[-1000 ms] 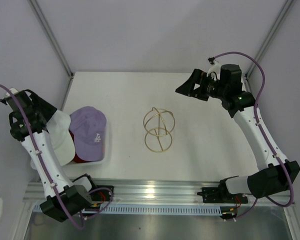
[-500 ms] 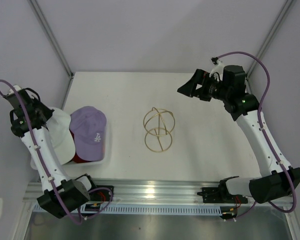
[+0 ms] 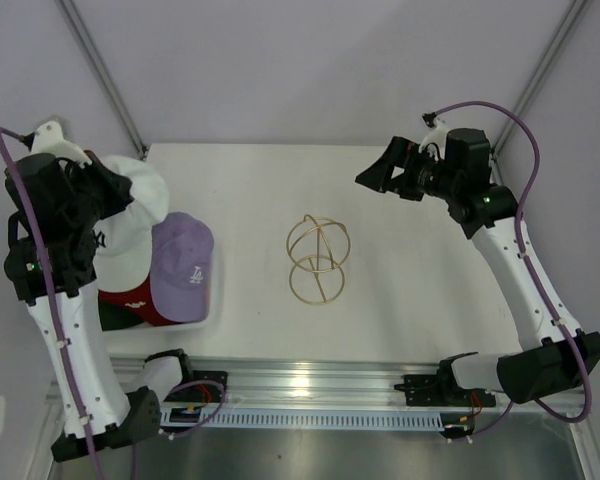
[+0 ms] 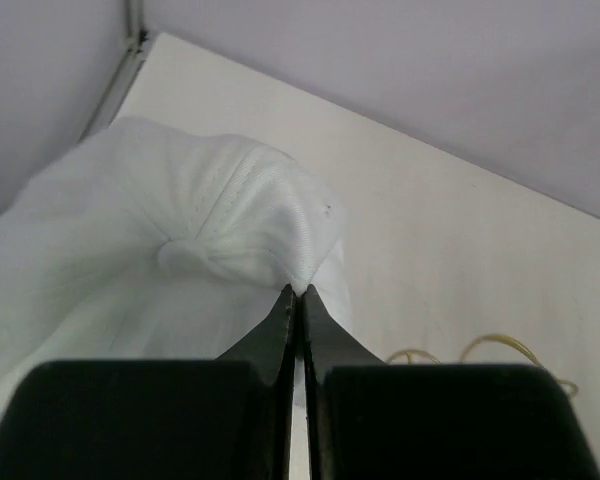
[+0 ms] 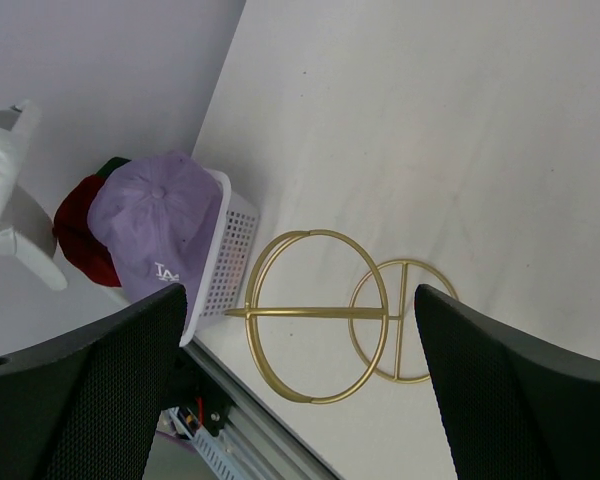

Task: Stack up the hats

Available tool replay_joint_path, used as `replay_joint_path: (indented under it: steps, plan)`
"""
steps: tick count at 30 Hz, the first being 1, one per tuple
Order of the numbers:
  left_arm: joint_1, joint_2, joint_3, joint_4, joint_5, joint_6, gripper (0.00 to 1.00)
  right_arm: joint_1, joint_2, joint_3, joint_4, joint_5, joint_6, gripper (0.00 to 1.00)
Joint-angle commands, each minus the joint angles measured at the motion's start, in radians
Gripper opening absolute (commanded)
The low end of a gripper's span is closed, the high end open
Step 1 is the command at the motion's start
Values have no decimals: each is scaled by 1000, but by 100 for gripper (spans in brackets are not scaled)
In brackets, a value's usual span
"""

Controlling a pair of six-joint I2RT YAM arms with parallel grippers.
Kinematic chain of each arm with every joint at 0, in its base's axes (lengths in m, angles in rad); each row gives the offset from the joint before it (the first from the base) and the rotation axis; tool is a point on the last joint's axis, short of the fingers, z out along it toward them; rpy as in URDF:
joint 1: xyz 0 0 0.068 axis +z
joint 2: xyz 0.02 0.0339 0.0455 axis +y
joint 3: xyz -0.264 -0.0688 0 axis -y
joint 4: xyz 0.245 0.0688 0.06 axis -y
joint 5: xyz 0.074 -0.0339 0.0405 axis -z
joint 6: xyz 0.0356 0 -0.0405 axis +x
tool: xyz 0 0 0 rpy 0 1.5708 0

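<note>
My left gripper (image 3: 112,195) (image 4: 300,292) is shut on a pinch of fabric at the crown of a white-looking hat (image 3: 130,225) (image 4: 180,230). It holds that hat up over the table's far left edge. Below it, a lavender hat (image 3: 185,265) (image 5: 160,220) with a white logo lies in the white tray (image 3: 212,300). A red hat (image 3: 165,300) (image 5: 80,235) sits under the lavender one, and a dark hat's edge (image 3: 115,312) shows beside it. My right gripper (image 3: 375,178) (image 5: 300,300) hangs open and empty, high over the table's right side.
A thin gold wire stand (image 3: 318,258) (image 5: 320,315) stands in the middle of the table, right of the perforated tray (image 5: 230,250). Grey walls and corner posts close in the back and both sides. A metal rail runs along the near edge.
My left gripper closed on the white hat and lifted it up and toward the back out of the tray, uncovering the red and dark hats. The right arm barely moved.
</note>
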Motion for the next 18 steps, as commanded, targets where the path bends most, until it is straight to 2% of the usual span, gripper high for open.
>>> replay_joint_path:
  steps: [1, 6, 11, 12, 18]
  plan:
    - [-168, 6, 117, -84, -24, 13, 1, -4, 11, 53, 7, -16, 4, 100]
    - [-336, -48, 102, -54, 26, -54, 1, -7, -4, 30, 2, 2, 21, 100]
    - [-486, -69, 28, 66, 106, -113, 1, -11, -39, -37, 17, 18, 62, 100]
    - [-552, -69, 2, 88, 114, -129, 1, -13, -45, -48, 28, 16, 73, 99]
    - [-818, 33, 4, 157, 19, -113, 1, -36, -105, -86, -6, 74, 98, 100]
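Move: The white hat is already pinched in the shut left fingers, over the basket; the gold hat stand it is being carried towards is about 38 cm to that hand's right, roughly level fore and aft, its middle some 30 cm lower. Under the hand, the purple hat lies about 4 cm right, 3 cm back and 27 cm down, the red hat about 5 cm left, 7 cm back and 28 cm down. From the open right hand the stand is some 10 cm left, 6 cm back and 22 cm down. The white hat, still pinched at one edge in the shut left fingers, is swept about 20 cm to the right, off over the purple hat towards the gold stand, drawing back some 5 cm and rising a couple on the way. The left wrist swings clockwise by roughly 45 degrees; the right hand, wide open, sinks about 2 cm with its fingers tipping slightly down. ##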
